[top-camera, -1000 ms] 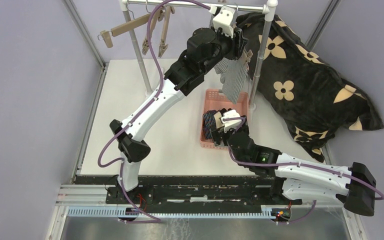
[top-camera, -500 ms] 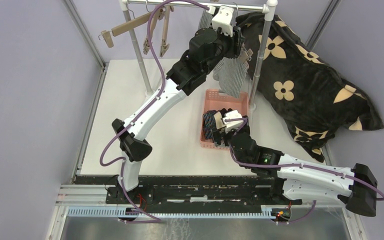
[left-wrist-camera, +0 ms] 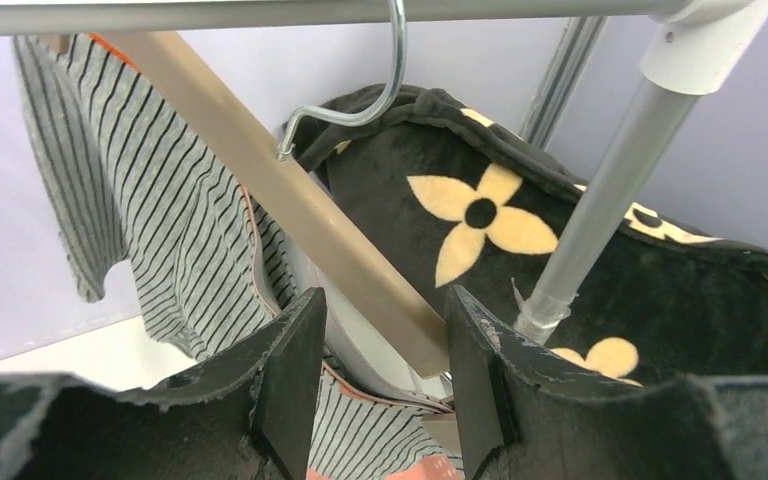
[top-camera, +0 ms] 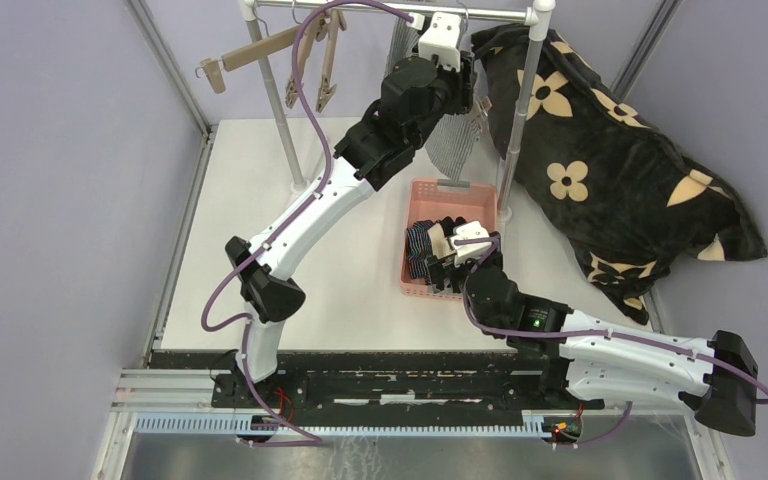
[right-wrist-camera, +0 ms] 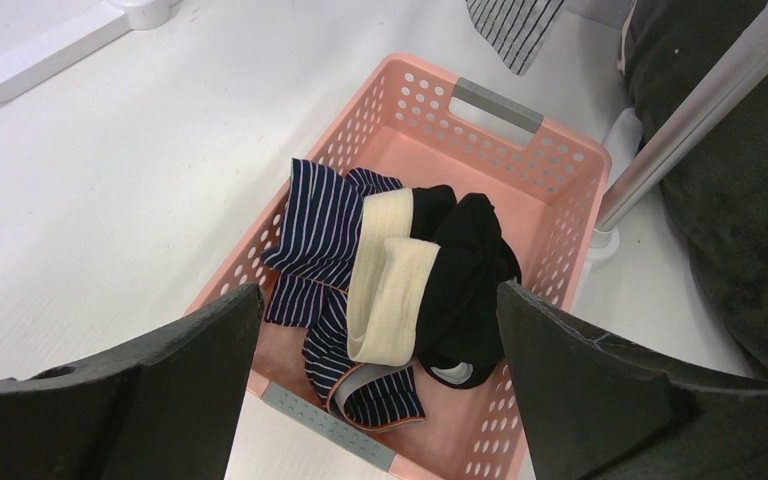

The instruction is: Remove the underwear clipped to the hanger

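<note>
A grey-and-white striped pair of underwear [left-wrist-camera: 170, 220] hangs clipped on a wooden hanger [left-wrist-camera: 290, 200], which hooks on the rail and is tilted. My left gripper [left-wrist-camera: 385, 370] is part open around the hanger's lower end, with the pair's waistband also between the jaws. From above, that gripper [top-camera: 468, 92] sits just under the rail and the striped pair [top-camera: 455, 140] dangles below it. My right gripper [right-wrist-camera: 378, 300] stands open and empty over the pink basket [right-wrist-camera: 560, 150]. In the basket lie a navy striped pair [right-wrist-camera: 315, 225] and a black pair [right-wrist-camera: 470, 260] with a beige waistband.
A big black flower-print cushion [top-camera: 600, 150] leans at the right, behind the white rack post [top-camera: 520, 90]. Two empty wooden hangers [top-camera: 260, 48] hang at the left of the rail [top-camera: 380, 8]. The basket [top-camera: 450, 188] stands by the post's foot.
My left gripper has moved slightly left, shifting the grey striped pair with it. The right arm has edged slightly right over the basket.
</note>
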Controlling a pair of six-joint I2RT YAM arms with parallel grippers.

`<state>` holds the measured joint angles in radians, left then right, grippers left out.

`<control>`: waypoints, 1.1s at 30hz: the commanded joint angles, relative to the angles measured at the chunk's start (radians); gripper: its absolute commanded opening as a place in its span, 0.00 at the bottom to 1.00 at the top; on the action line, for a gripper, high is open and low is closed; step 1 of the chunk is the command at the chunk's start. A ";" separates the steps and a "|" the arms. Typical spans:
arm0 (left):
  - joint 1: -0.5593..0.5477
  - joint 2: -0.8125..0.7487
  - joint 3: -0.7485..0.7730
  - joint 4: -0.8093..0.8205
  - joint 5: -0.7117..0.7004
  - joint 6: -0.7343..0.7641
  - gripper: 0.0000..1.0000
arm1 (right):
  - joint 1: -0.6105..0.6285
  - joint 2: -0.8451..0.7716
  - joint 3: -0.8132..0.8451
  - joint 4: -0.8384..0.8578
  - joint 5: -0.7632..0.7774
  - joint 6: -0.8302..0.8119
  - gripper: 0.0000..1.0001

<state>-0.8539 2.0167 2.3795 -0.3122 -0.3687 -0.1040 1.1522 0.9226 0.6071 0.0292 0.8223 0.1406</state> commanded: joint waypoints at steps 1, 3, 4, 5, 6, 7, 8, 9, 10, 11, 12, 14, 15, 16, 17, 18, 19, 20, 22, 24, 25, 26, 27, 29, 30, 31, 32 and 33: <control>0.006 -0.037 -0.016 -0.008 -0.077 -0.019 0.54 | 0.007 -0.022 0.000 0.022 0.025 -0.005 0.95; 0.006 -0.052 -0.035 -0.008 -0.107 -0.012 0.54 | 0.006 -0.022 0.000 0.024 0.022 -0.004 0.95; 0.006 -0.059 -0.042 -0.010 -0.125 -0.006 0.54 | 0.006 -0.021 0.001 0.023 0.021 -0.004 0.95; 0.007 -0.066 -0.051 -0.015 -0.151 -0.001 0.53 | 0.007 -0.019 0.000 0.023 0.019 -0.003 0.95; 0.007 -0.070 -0.054 -0.017 -0.160 0.001 0.53 | 0.007 -0.019 0.000 0.023 0.017 -0.001 0.95; 0.009 -0.076 -0.061 -0.019 -0.171 0.005 0.53 | 0.007 -0.019 -0.001 0.023 0.016 0.001 0.95; 0.010 -0.083 -0.073 -0.016 -0.178 0.006 0.53 | 0.008 -0.019 -0.001 0.026 0.014 0.000 0.95; 0.013 -0.090 -0.084 -0.010 -0.179 0.006 0.53 | 0.009 -0.018 -0.001 0.028 0.013 0.000 0.95; 0.014 -0.095 -0.094 -0.003 -0.180 0.007 0.53 | 0.008 -0.016 0.001 0.030 0.011 -0.001 0.95; 0.015 -0.101 -0.105 0.006 -0.180 0.009 0.52 | 0.007 -0.013 0.001 0.031 0.009 -0.001 0.95; 0.016 -0.106 -0.112 0.014 -0.180 0.009 0.52 | 0.007 -0.011 0.000 0.032 0.009 -0.001 0.95; 0.018 -0.109 -0.115 0.021 -0.179 0.012 0.50 | 0.008 -0.007 0.000 0.032 0.008 0.002 0.95; 0.018 -0.109 -0.117 0.025 -0.180 0.012 0.48 | 0.009 -0.005 0.000 0.030 0.007 0.005 0.95; 0.018 -0.110 -0.122 0.031 -0.180 0.011 0.46 | 0.009 -0.004 -0.003 0.031 0.003 0.008 0.95; 0.019 -0.111 -0.128 0.038 -0.180 0.011 0.42 | 0.010 -0.003 -0.005 0.034 -0.001 0.008 0.95; 0.018 -0.112 -0.132 0.047 -0.180 0.011 0.38 | 0.011 -0.002 -0.006 0.035 -0.003 0.009 0.95; 0.019 -0.114 -0.141 0.056 -0.180 0.011 0.34 | 0.012 0.000 -0.007 0.035 -0.003 0.008 0.95; 0.019 -0.118 -0.151 0.068 -0.179 0.009 0.27 | 0.013 0.003 -0.007 0.033 -0.002 0.007 0.95; 0.019 -0.124 -0.169 0.091 -0.185 0.009 0.14 | 0.013 0.006 -0.006 0.032 -0.001 0.006 0.95; 0.019 -0.127 -0.171 0.097 -0.198 0.009 0.03 | 0.014 0.008 -0.009 0.032 -0.002 0.006 0.95; 0.020 -0.131 -0.171 0.102 -0.197 0.012 0.03 | 0.014 0.009 -0.009 0.034 -0.003 0.003 0.94; 0.020 -0.135 -0.172 0.105 -0.197 0.021 0.03 | 0.014 0.011 -0.009 0.037 -0.003 0.003 0.94; 0.020 -0.141 -0.172 0.108 -0.193 0.030 0.03 | 0.014 0.013 -0.010 0.039 -0.003 0.001 0.94; 0.020 -0.158 -0.180 0.117 -0.182 0.047 0.03 | 0.014 0.017 -0.009 0.045 0.001 0.002 0.93; 0.019 -0.173 -0.193 0.127 -0.180 0.056 0.03 | 0.014 0.020 -0.010 0.048 0.003 0.001 0.93; 0.020 -0.198 -0.212 0.146 -0.175 0.065 0.03 | 0.014 0.024 -0.011 0.054 0.005 -0.002 0.93; 0.019 -0.221 -0.240 0.169 -0.171 0.074 0.03 | 0.014 0.028 -0.011 0.061 0.008 -0.004 0.93; 0.019 -0.246 -0.270 0.199 -0.173 0.082 0.03 | 0.014 0.033 -0.010 0.065 0.010 -0.007 0.93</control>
<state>-0.8379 1.9076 2.1624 -0.2504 -0.5396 -0.0834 1.1587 0.9447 0.5976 0.0406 0.8143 0.1421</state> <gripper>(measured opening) 0.099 0.928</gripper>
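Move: The striped underwear's hanger has its near end just at the left hand's fingertips, about 2 cm ahead and 2 cm right, nearly level. Its hook hangs some 12 cm straight ahead and 6 cm higher; the underwear's middle is about 13 cm ahead, 2 cm left and 10 cm below. From the right hand, which waits over the basket, the hanger's near end is roughly 22 cm ahead, 1 cm right and 25 cm up. The left fingers, half open with the hanger's near end at their tips, close onto the wooden bar and pinch it. Before and while they shut, the hand goes about 5 cm left, sinking some 2 cm and turning roughly 10 degrees counter-clockwise, and draws the hanger's near end left with it. ##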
